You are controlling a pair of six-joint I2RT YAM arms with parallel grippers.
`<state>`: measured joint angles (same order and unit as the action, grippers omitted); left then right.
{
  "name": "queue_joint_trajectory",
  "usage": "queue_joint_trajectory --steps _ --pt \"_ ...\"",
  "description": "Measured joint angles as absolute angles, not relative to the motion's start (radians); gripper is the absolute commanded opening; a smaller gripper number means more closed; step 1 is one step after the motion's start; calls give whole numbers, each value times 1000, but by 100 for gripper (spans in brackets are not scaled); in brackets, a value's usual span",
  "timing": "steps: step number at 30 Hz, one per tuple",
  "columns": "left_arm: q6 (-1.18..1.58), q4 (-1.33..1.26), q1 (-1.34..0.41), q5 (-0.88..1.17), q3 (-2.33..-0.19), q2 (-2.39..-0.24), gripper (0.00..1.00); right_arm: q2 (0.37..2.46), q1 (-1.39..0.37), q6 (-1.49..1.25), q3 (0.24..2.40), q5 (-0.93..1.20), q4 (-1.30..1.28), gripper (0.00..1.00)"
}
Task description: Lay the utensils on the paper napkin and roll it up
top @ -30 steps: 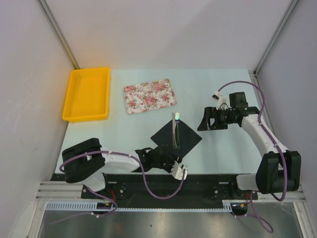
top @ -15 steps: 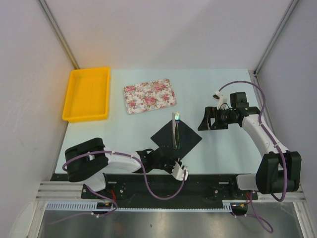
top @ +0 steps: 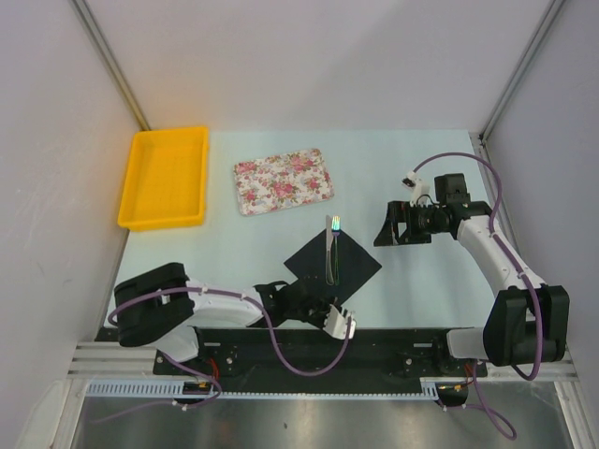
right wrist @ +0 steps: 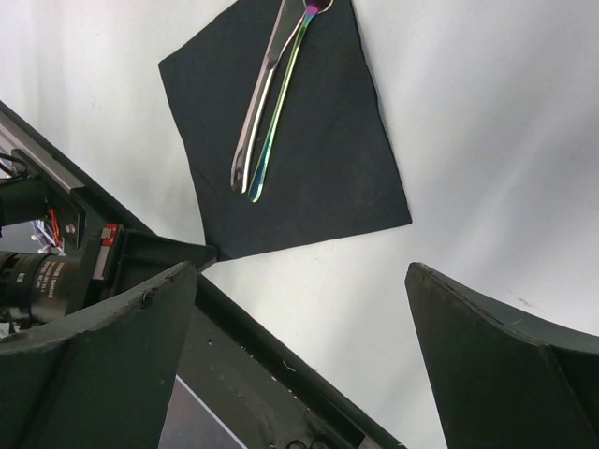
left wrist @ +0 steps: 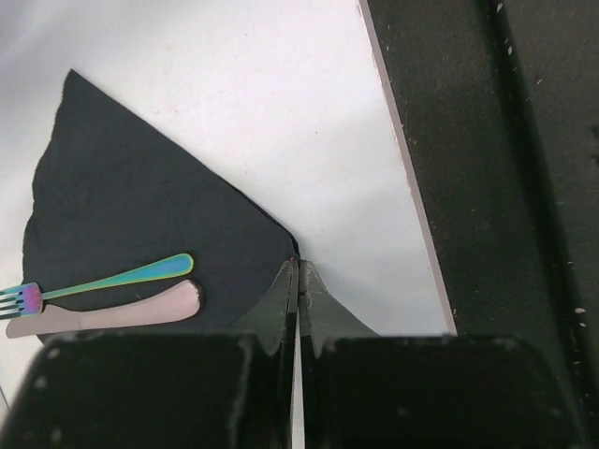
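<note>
The black paper napkin [top: 348, 265] lies as a diamond near the table's front edge, also in the left wrist view [left wrist: 140, 206] and the right wrist view [right wrist: 318, 159]. The utensils [top: 330, 248] lie side by side on it: a rainbow-tinted fork [left wrist: 117, 277] and a silvery knife [left wrist: 103, 315]. My left gripper [top: 323, 297] is low at the napkin's near corner, its fingertips [left wrist: 298, 267] pressed together on that corner. Off the napkin's right side, my right gripper [top: 388, 227] hangs open above the bare table [right wrist: 301, 267], holding nothing.
A yellow tray [top: 164, 178] sits at the back left and a pink-flowered tray [top: 281, 181] beside it. The black rail [left wrist: 468, 187] of the table's near edge runs just on my side of the left fingers.
The left jaws have closed from partly open to fully together at the napkin's near corner. The right arm, napkin and utensils have not moved.
</note>
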<state>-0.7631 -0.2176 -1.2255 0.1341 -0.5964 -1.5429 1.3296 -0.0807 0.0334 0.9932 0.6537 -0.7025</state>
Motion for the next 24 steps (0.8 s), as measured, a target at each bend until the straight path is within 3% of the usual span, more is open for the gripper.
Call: queue_joint_trajectory --steps 11,24 --pt "-680 -142 -1208 164 -647 -1505 0 1330 -81 33 993 652 -698 100" --pt "-583 -85 -1048 240 -812 -1546 0 1329 -81 14 971 687 -661 100"
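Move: Already pinched in the left hand's shut fingers is the napkin's near corner. The ends of the utensil handles lie about 5 cm straight ahead of that hand; the fork's middle is some 13 cm ahead, the knife beside it, 13 cm ahead and 2 cm left, all about 1 cm lower. The napkin's left corner is roughly 10 cm ahead and 11 cm left. From the right hand, the fork lies about 11 cm left, 3 cm back and 12 cm below. Lifting the napkin's near corner first, the left hand rises almost straight up a couple of centimetres, then sweeps forward and on upward, about 6 cm out and 5 cm up in all, drifting a little right, to carry the corner over the handle ends. Its fingers stay shut on the napkin while the wrist turns some 15 degrees, partly counter-clockwise, and tips. ##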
